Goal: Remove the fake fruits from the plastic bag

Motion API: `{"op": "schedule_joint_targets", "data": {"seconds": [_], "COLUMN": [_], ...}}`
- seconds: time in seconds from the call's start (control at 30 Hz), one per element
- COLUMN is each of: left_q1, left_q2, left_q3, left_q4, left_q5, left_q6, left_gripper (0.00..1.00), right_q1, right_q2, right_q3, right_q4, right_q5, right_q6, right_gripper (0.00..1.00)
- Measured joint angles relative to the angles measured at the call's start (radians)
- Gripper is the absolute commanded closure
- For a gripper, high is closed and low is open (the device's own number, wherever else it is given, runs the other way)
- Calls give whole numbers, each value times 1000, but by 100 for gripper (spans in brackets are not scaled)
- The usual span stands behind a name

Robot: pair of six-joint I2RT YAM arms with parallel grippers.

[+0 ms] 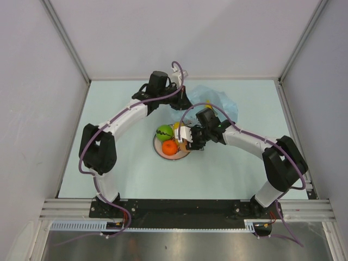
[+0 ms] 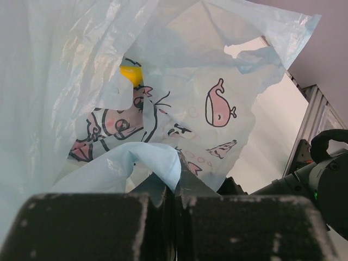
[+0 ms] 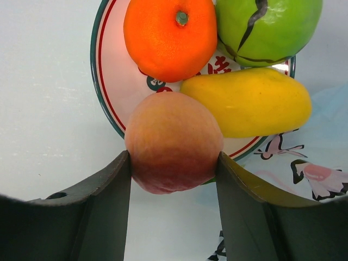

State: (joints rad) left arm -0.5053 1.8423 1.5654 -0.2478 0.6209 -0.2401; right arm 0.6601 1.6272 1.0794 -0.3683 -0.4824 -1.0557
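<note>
The light-blue plastic bag [image 2: 190, 81] with pink cartoon figures hangs in front of my left gripper [image 2: 176, 179], which is shut on a fold of it; from above the bag [image 1: 220, 100] lies behind the plate. A yellow bit [image 2: 131, 73] shows through a gap in the bag. My right gripper [image 3: 174, 163] is shut on the peach-coloured fruit [image 3: 174, 141] at the near rim of the white plate [image 3: 109, 103]. The orange [image 3: 169, 37], the green fruit with dark zigzag [image 3: 266, 27] and a yellow fruit [image 3: 247, 101] lie on the plate. The dark red apple is not visible.
The plate [image 1: 157, 148] sits mid-table between both arms, with the green fruit [image 1: 163, 131] and orange [image 1: 169, 147] on it. Part of the bag [image 3: 304, 163] lies beside the plate's right rim. The right arm [image 2: 326, 174] shows at the left wrist view's right edge. Grey walls enclose the table.
</note>
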Motion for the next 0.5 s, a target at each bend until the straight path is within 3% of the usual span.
{"op": "schedule_joint_targets", "data": {"seconds": [0.1, 0.13, 0.17, 0.2, 0.23, 0.5], "left_q1": [0, 0, 0, 0, 0, 0], "left_q2": [0, 0, 1, 2, 3, 32], "left_q3": [0, 0, 0, 0, 0, 9], "left_q4": [1, 1, 2, 2, 3, 7], "left_q5": [0, 0, 0, 1, 1, 4], "left_q6": [-6, -7, -7, -8, -10, -23], "left_gripper": [100, 100, 100, 100, 100, 100], "right_q1": [0, 0, 0, 0, 0, 5], "right_q2": [6, 11, 18, 24, 31, 50], "right_q3": [0, 0, 0, 0, 0, 0], "right_q4": [2, 4, 8, 15, 25, 68], "right_q5": [0, 1, 3, 3, 5, 29], "right_q6": [-15, -20, -24, -29, -35, -11], "right_gripper": [58, 49, 40, 10, 0, 0]}}
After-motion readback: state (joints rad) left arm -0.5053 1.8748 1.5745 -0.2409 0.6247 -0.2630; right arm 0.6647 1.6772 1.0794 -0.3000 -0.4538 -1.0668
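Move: Held in the right hand, the peach is a few centimetres above the plate's right edge; the plate's middle lies about 5 cm left and 1 cm ahead, some 5 cm down. At roughly hand height, the yellow mango is 5 cm ahead and 3 cm left, the orange 6 cm left and level, the watermelon 6 cm ahead and 8 cm left. From the left hand the plate lies about 10 cm back, 5 cm left and 17 cm below. Down and forward, by a little over 1 cm each, the right hand eases the peach onto the plate's right side beside the mango; near the bottom its fingers spring from about half open to fully open and let go of it. The left hand keeps its pinch on the bag's edge and sinks about 1 cm. ##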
